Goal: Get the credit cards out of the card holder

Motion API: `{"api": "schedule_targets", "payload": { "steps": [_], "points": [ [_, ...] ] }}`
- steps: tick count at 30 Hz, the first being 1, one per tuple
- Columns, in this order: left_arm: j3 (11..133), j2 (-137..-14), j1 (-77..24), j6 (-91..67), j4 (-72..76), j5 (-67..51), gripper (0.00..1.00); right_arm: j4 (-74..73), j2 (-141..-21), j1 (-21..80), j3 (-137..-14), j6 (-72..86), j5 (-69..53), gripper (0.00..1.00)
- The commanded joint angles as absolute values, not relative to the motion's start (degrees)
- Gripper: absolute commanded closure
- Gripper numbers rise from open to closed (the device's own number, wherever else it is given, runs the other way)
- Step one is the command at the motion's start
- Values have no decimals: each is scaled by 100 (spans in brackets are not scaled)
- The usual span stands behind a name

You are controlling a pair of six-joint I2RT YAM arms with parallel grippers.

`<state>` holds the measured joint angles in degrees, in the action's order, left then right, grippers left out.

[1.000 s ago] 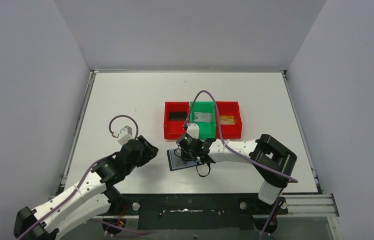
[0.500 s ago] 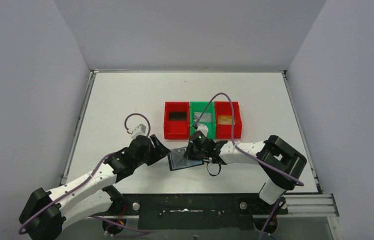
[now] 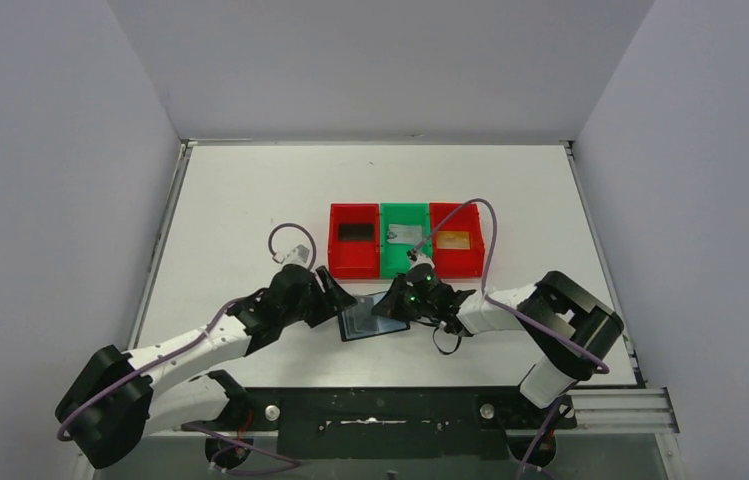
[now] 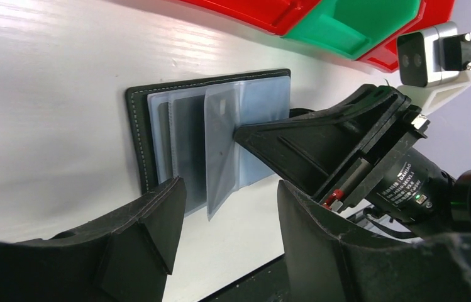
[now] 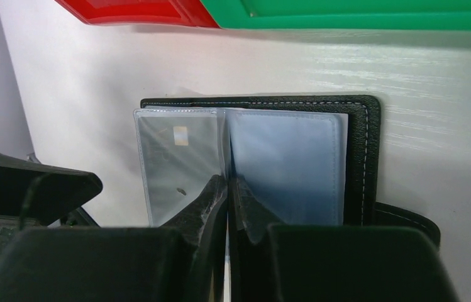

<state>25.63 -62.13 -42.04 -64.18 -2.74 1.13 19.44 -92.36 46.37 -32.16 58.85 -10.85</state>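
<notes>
The black card holder point(image 3: 362, 325) lies open on the white table, its grey-blue plastic sleeves facing up point(image 5: 283, 157). One sleeve stands lifted point(image 4: 220, 151), and my right gripper point(image 5: 227, 182) is shut on that leaf's edge. A card with a gold chip point(image 5: 181, 135) shows inside the left sleeve. My left gripper point(image 4: 229, 189) is open just off the holder's near-left edge point(image 4: 138, 126), with nothing between its fingers. From above, the left gripper point(image 3: 338, 300) and right gripper point(image 3: 386, 308) flank the holder.
Three joined bins stand just behind the holder: a red one point(image 3: 332, 245) with a dark card, a green one point(image 3: 405, 268) with a silvery card, and a red one point(image 3: 478, 245) with a gold card. The table's front edge is close below.
My left arm has swung right, up to the holder's left edge. The right gripper has closed on a sleeve and shifted slightly right, lifting the leaf.
</notes>
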Motion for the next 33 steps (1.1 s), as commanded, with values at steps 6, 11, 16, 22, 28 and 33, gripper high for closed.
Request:
{"api": "schedule_targets", "payload": {
  "steps": [6, 11, 16, 22, 28, 33],
  "points": [
    [2656, -6939, -4157, -6451, 1065, -572, 45, 2158, -9437, 4408, -2836, 6046, -1238, 100],
    [2746, -7450, -4147, -6563, 1181, -731, 45, 2249, -9444, 4346, -2770, 6073, -1281, 100],
    [2748, -7620, -4153, -6596, 1542, -844, 45, 2293, -9448, 4326, -2751, 6078, -1316, 100],
    [2946, -7832, -4182, -6348, 1941, -1297, 48, 2368, -9366, 4312, -2733, 6058, -1336, 100],
    [3181, -8183, -4235, -6231, 2174, -1691, 50, 2658, -9114, 4320, -2695, 5995, -1500, 86],
    [3365, -8307, -4289, -6176, 2276, -1730, 51, 2556, -8304, 4338, -2694, 5858, -1144, 64]
  ]
}}
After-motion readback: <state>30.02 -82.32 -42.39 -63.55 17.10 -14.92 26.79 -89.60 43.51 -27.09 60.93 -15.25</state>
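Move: The clear sleeve pinched in the right fingers stands about 6 cm to the left hand's right, 1 cm back and some 5 cm lower; its middle is about 2 cm left of the right hand point, level with it otherwise. The open card holder's middle lies about 7 cm right of the left hand, 2 cm back and 7 cm down. From the left hand the left red tray is some 15 cm ahead and 3 cm right, the green tray 15 cm ahead and 14 cm right. The left hand's near finger comes up against the left face of the raised sleeve, its fingers still about half open around the upper part. The hand travels about 7 cm right, dipping some 3 cm, then climbing back 2 cm, and turns roughly 15 degrees clockwise. The right hand stays nearly put, holding the sleeve, then opens its fingers to about a third, lets go and starts up about 1 cm. ##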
